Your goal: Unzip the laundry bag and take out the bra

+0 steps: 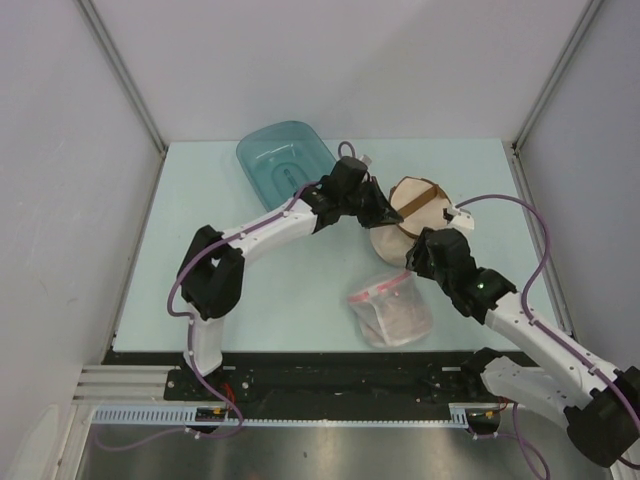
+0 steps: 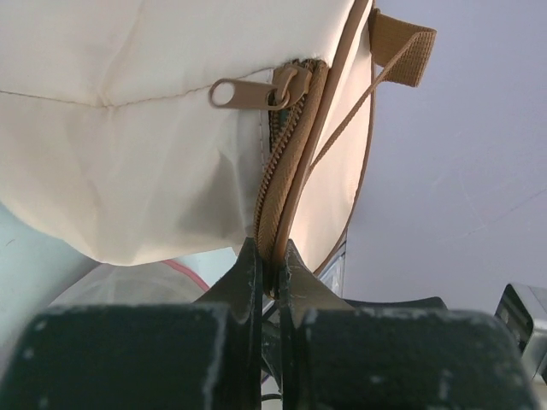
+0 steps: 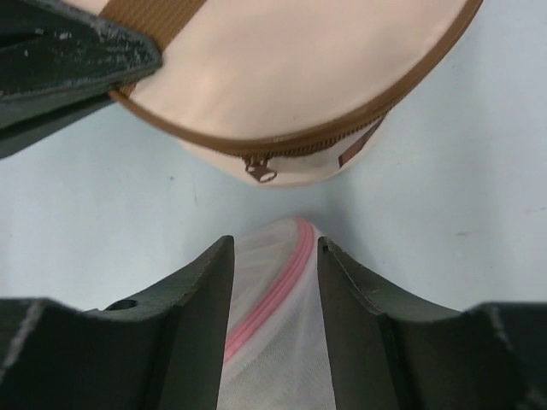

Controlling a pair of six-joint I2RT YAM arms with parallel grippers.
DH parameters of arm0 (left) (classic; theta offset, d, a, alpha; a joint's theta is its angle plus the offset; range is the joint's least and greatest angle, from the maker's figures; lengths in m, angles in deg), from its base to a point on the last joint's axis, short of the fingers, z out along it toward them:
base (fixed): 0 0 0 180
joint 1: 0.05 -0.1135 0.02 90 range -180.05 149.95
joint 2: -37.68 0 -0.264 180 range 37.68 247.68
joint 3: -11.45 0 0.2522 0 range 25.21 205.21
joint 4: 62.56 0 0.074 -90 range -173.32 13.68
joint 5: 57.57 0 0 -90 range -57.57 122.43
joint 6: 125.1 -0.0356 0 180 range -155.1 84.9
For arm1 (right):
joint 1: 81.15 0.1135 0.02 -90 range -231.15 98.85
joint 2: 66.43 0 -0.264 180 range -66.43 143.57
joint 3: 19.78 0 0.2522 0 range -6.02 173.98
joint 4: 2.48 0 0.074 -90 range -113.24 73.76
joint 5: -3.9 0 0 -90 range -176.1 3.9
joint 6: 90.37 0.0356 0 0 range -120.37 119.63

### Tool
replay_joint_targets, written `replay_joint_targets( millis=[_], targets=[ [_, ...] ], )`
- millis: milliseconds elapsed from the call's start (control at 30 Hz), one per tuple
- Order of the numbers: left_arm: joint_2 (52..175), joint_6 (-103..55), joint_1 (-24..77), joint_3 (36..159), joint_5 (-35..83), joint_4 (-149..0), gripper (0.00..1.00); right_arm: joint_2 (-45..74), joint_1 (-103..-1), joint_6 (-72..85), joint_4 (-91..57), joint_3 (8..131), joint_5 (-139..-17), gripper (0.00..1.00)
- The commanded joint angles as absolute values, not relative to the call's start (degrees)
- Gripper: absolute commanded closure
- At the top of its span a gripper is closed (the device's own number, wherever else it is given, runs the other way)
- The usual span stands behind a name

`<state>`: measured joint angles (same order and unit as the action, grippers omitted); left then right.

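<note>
The laundry bag is a round beige case with a brown strap, at mid-table. It also fills the left wrist view and the top of the right wrist view. My left gripper is shut on its brown zip seam, below the zip pull. My right gripper is open and empty, just in front of the bag and facing a second zip pull. The bra is hidden.
A clear plastic bag with a pink zip strip lies just in front of the laundry bag, and it shows between my right jaws. A teal tub stands at the back left. Grey walls enclose the table.
</note>
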<state>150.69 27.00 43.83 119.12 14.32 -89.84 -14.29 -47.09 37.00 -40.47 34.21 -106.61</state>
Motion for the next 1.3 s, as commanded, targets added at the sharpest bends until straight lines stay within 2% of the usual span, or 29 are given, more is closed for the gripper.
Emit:
replay_joint_targets(
  millis=[0,167,333,500,633,733,767,933,1067,1200,1267],
  targets=[
    [146.8,28.3,43.8,118.7,14.6,-88.2,0.99,-12.7,-46.7,35.8,-35.5,37.4,-112.3,0.52],
    [146.7,28.6,44.0,118.1,14.2,-87.5,1.00,-9.8,-46.7,35.6,-32.0,37.9,-113.3,0.53],
    [146.1,28.6,44.1,117.7,14.2,-87.3,1.00,-7.7,-46.6,35.7,-29.3,38.5,-115.3,0.58],
    [145.6,28.9,44.1,116.7,14.0,-86.3,1.00,-6.7,-46.6,36.5,-28.7,38.5,-121.0,0.67],
    [145.3,28.7,44.1,116.4,14.0,-86.3,0.99,-6.3,-46.6,35.1,-27.5,38.5,-120.6,0.74],
    [145.3,27.7,44.1,116.9,13.3,-86.7,1.00,-6.8,-46.7,35.5,-28.5,38.4,-121.9,0.89],
    [145.3,26.8,44.0,117.1,13.2,-86.9,1.00,-7.1,-46.6,35.1,-28.8,38.1,-122.5,1.00],
    [144.9,24.1,42.5,117.8,11.9,-88.4,0.99,-10.3,-49.8,33.5,-31.5,37.0,-121.9,1.00],
    [146.1,20.9,40.8,118.7,6.9,-86.7,0.99,-15.5,-60.3,32.9,-32.1,33.5,-114.1,1.00],
    [153.4,14.7,40.0,130.7,0.6,-95.5,1.00,-20.1,-69.6,32.4,-31.4,30.1,-104.0,1.00],
    [156.5,12.8,39.9,135.3,0.0,-97.2,1.00,-20.4,-69.9,32.1,-31.2,30.3,-100.1,1.00]
  ],
)
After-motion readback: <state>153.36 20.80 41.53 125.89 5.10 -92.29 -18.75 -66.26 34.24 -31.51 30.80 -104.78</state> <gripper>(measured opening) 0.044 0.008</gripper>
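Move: The laundry bag's zipper pull hangs under the near rim some 4 cm straight ahead of the open right hand and about 1 cm above it. The brown end tab is roughly 6 cm ahead and 6 cm to the right of that hand. The mesh bag lies about 6 cm back, 3 cm left and 12 cm below it. From the left hand, still pinching the rim, the pull is about 3 cm back, 4 cm right and 2 cm lower. The right fingers pinch the zipper pull after reaching some 4 cm forward and closing on it, then drag it about 8 cm to the right along the near rim towards the end tab, rising slightly and turning some 10 degrees clockwise. The left hand keeps its pinch on the rim as the anchor, lifting about 2 cm and turning slightly clockwise only at the very end. ##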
